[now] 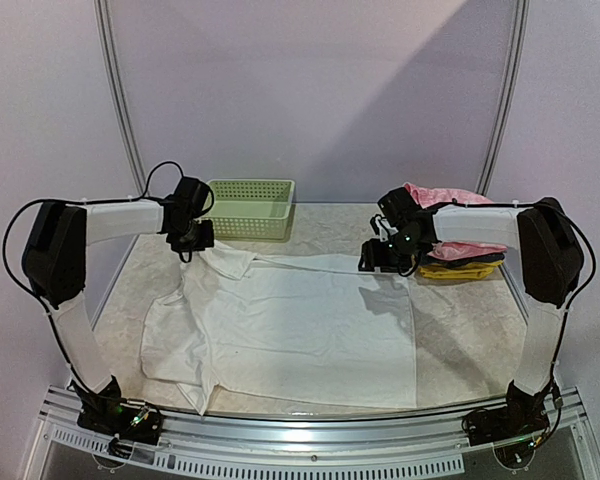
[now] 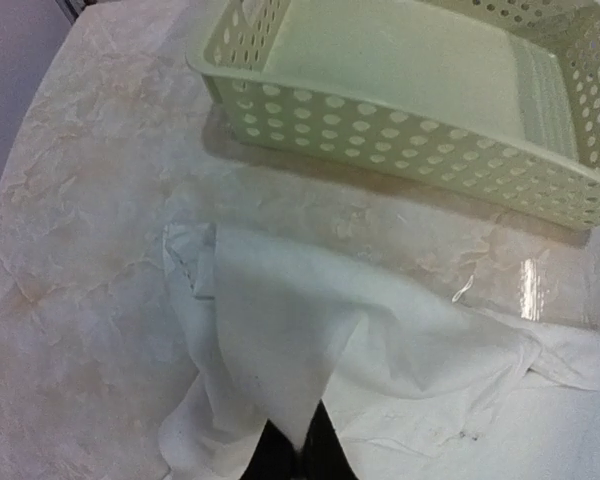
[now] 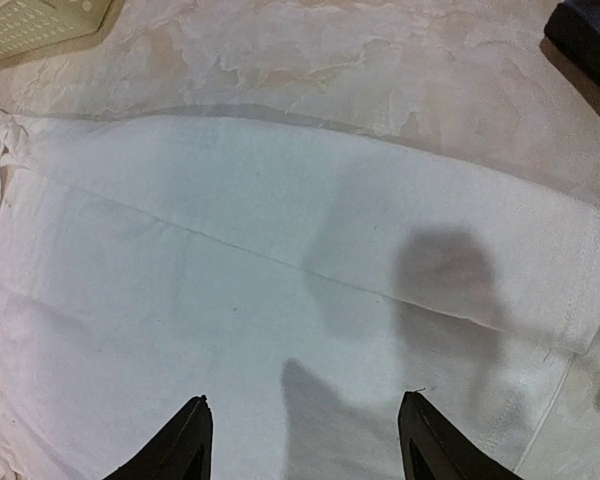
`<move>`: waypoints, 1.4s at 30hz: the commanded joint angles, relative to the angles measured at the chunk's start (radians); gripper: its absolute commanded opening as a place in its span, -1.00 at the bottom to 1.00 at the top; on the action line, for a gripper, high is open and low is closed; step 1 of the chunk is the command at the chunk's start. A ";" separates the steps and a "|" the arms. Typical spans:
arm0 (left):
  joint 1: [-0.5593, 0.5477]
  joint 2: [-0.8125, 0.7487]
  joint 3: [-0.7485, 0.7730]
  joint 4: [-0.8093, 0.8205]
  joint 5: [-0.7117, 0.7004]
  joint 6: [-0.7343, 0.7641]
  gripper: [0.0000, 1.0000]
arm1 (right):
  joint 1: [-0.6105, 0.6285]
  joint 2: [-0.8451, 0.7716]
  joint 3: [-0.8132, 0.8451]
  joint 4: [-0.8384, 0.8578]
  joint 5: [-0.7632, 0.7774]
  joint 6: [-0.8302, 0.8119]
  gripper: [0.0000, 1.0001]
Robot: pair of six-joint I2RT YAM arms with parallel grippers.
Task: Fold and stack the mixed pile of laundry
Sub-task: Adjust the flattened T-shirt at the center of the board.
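Observation:
The large white garment lies spread over the table's middle. My left gripper is at its far left corner, shut on a pinch of the white cloth, which rises in a peak into the left gripper. My right gripper hovers over the garment's far right corner. In the right wrist view the right gripper stands open, with only flat white cloth below it. A pink piece lies at the far right, partly hidden behind the right arm.
A pale green lattice basket stands at the back, just beyond the left gripper, its wall close to the lifted cloth. Folded dark blue and yellow clothes lie stacked at the right, under pink cloth. A dark cloth edge shows top right.

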 commanded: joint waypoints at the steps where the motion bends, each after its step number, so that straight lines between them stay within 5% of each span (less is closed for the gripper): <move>1: 0.011 0.039 0.116 -0.036 -0.024 0.019 -1.00 | 0.007 0.010 -0.008 0.013 -0.005 -0.007 0.29; 21: 0.184 0.480 0.775 -0.100 0.271 -0.132 -1.00 | 0.009 0.025 0.000 0.007 -0.022 -0.030 0.28; 29: 0.235 0.581 0.849 0.002 0.389 -0.274 -0.90 | 0.008 0.029 0.003 0.002 -0.019 -0.034 0.28; 32: 0.238 0.594 0.872 0.012 0.406 -0.280 -0.61 | 0.008 0.028 0.003 -0.004 -0.016 -0.036 0.29; 35: 0.236 0.554 0.852 0.027 0.393 -0.249 -0.07 | 0.008 0.026 0.003 -0.008 -0.012 -0.040 0.28; 42: 0.221 0.397 0.735 0.034 0.355 -0.142 0.82 | 0.008 0.013 0.010 0.004 -0.006 -0.046 0.28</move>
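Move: My left hand has the far-left corner of the white T-shirt pinched about 5 cm above the board. The green basket's middle lies some 14 cm ahead of it, 11 cm to its right and slightly lower. The T-shirt's spread middle is roughly 20 cm back and 23 cm to the right of that hand. From my idle, open right hand the basket is about 20 cm ahead and 36 cm to the left. With the corner still pinched, my left hand swings up about 5 cm and sweeps roughly 19 cm forward, then sinks over the basket's left end, rolling its left side down nearly 30 degrees. There my fingers open wide and let go of the cloth, and the hand starts to rise again. ##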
